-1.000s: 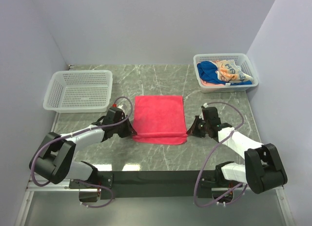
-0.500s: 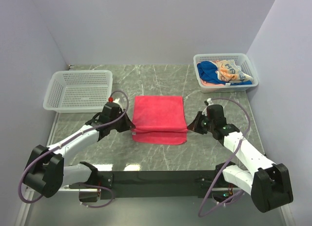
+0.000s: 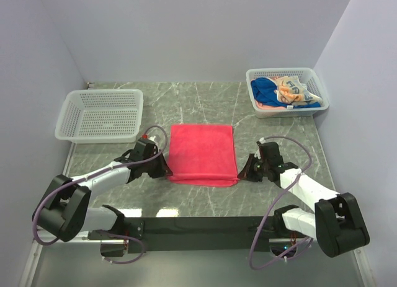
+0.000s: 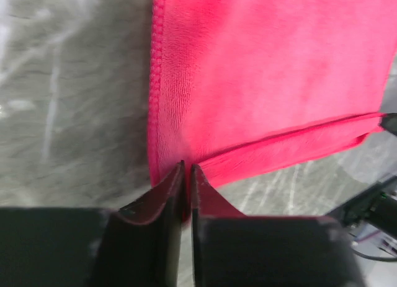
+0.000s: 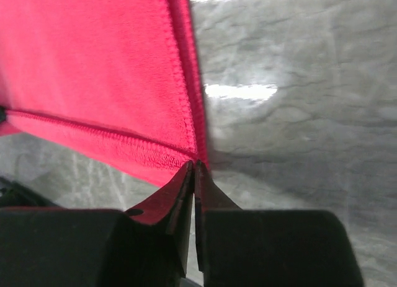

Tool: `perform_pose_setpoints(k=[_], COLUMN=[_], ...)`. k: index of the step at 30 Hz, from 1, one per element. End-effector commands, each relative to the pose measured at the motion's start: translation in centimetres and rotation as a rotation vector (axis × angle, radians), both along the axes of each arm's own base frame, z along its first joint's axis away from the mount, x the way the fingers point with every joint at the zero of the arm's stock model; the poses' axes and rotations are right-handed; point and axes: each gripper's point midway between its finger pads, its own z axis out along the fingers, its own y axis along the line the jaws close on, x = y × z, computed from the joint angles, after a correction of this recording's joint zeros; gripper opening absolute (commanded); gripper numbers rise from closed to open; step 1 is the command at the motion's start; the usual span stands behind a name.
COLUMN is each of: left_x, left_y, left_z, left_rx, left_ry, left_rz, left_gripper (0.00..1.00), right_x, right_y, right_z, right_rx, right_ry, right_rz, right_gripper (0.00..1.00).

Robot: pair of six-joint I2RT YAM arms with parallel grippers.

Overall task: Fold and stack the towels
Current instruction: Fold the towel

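A pink-red towel [image 3: 203, 154] lies folded flat on the marble table, its doubled hem along the near edge. My left gripper [image 3: 166, 170] sits low at the near left corner. In the left wrist view its jaws [image 4: 187, 166] are pressed together on the towel [image 4: 267, 70], with red cloth in the slit. My right gripper [image 3: 243, 170] is at the near right corner. It [image 5: 196, 163] pinches the towel [image 5: 93, 64] at the stitched corner. More towels, a deep blue one [image 3: 265, 88] and a printed orange one [image 3: 293, 88], lie crumpled in the far right basket.
One white mesh basket [image 3: 285, 71] holds those towels at the back right. Another white mesh basket [image 3: 102, 93] stands at the back left with nothing in it. Grey walls close in three sides of the table [image 3: 205, 101].
Half a second ago both grippers held the near corners slightly further in. They have moved towards the near edge, and the towel now lies flatter.
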Motion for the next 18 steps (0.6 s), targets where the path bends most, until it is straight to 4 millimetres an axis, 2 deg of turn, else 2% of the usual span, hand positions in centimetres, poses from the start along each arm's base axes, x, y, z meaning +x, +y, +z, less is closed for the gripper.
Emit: perform_pose_setpoints(k=[1, 2, 3, 4, 5, 6, 7, 8, 12, 13, 15, 18], left_x=[0.0, -0.3, -0.4, -0.5, -1.0, -1.1, -1.3, -1.6, -2.2, -2.1, -1.7, -0.8], left_y=[1.0, 1.2, 1.2, 1.1, 1.4, 1.3, 1.4, 1.5, 2.2, 2.3, 2.4, 2.2], left_z=[-0.1, 0.0, 0.2, 1.0, 1.1, 2.1, 2.3, 2.7, 4.6, 5.3, 5.9, 6.5], left_rx=[0.043, 0.046, 0.045, 0.029, 0.031, 0.014, 0.010, 0.000, -0.020, -0.030, -0.028, -0.028], left_ry=[-0.016, -0.011, -0.014, -0.036, -0.023, -0.049, -0.050, -0.053, -0.093, -0.120, -0.145, -0.177], left_rz=[0.023, 0.022, 0.022, 0.021, 0.026, 0.027, 0.033, 0.043, 0.076, 0.082, 0.095, 0.092], left_gripper=[0.17, 0.22, 0.31, 0.36, 0.41, 0.50, 0.53, 0.55, 0.76, 0.78, 0.79, 0.75], right_x=[0.6, 0.5, 0.4, 0.1, -0.1, -0.4, -0.9, -1.1, -1.6, -1.4, -0.7, 0.6], right_y=[-1.2, -1.2, -1.2, -1.2, -1.1, -0.9, -0.8, -0.6, -0.3, -0.2, -0.4, 0.4], right_z=[-0.3, -0.1, 0.2, 0.7, 1.0, 1.4, 2.0, 2.6, 4.7, 5.3, 5.9, 7.1], right_rx=[-0.059, -0.056, -0.057, -0.054, -0.046, -0.044, -0.037, -0.025, -0.008, -0.004, -0.017, 0.003], right_ry=[-0.032, -0.036, -0.044, -0.053, -0.056, -0.066, -0.076, -0.084, -0.149, -0.177, -0.223, -0.288], right_rz=[-0.024, -0.019, -0.011, -0.002, 0.012, 0.030, 0.044, 0.056, 0.078, 0.078, 0.075, 0.106], right_gripper=[0.16, 0.19, 0.22, 0.29, 0.33, 0.35, 0.40, 0.41, 0.50, 0.55, 0.56, 0.56])
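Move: The pink towel lies folded on the table between the hands, its two near corners still at their almost shut fingertips. Its middle is about 8 cm ahead of the left hand, 11 cm to its right and 2 cm below; from the right hand about 8 cm ahead, 12 cm to its left, 2 cm below. The empty basket stands roughly 23 cm ahead and 24 cm left of the left hand, the full basket some 32 cm ahead and 17 cm right of the right hand. Upward off the towel's near corners go both hands, opening as they leave: fingers spread first while the hands ease very slightly outward, then the left climbs about 6 cm, drifting some 2 cm left and a little back, and the right about 5 cm, also slightly back. The left opens wider than the right. Both wrists tip the fingers some 10 degrees forward out of their downward slant, and the tips come free of the cloth. ##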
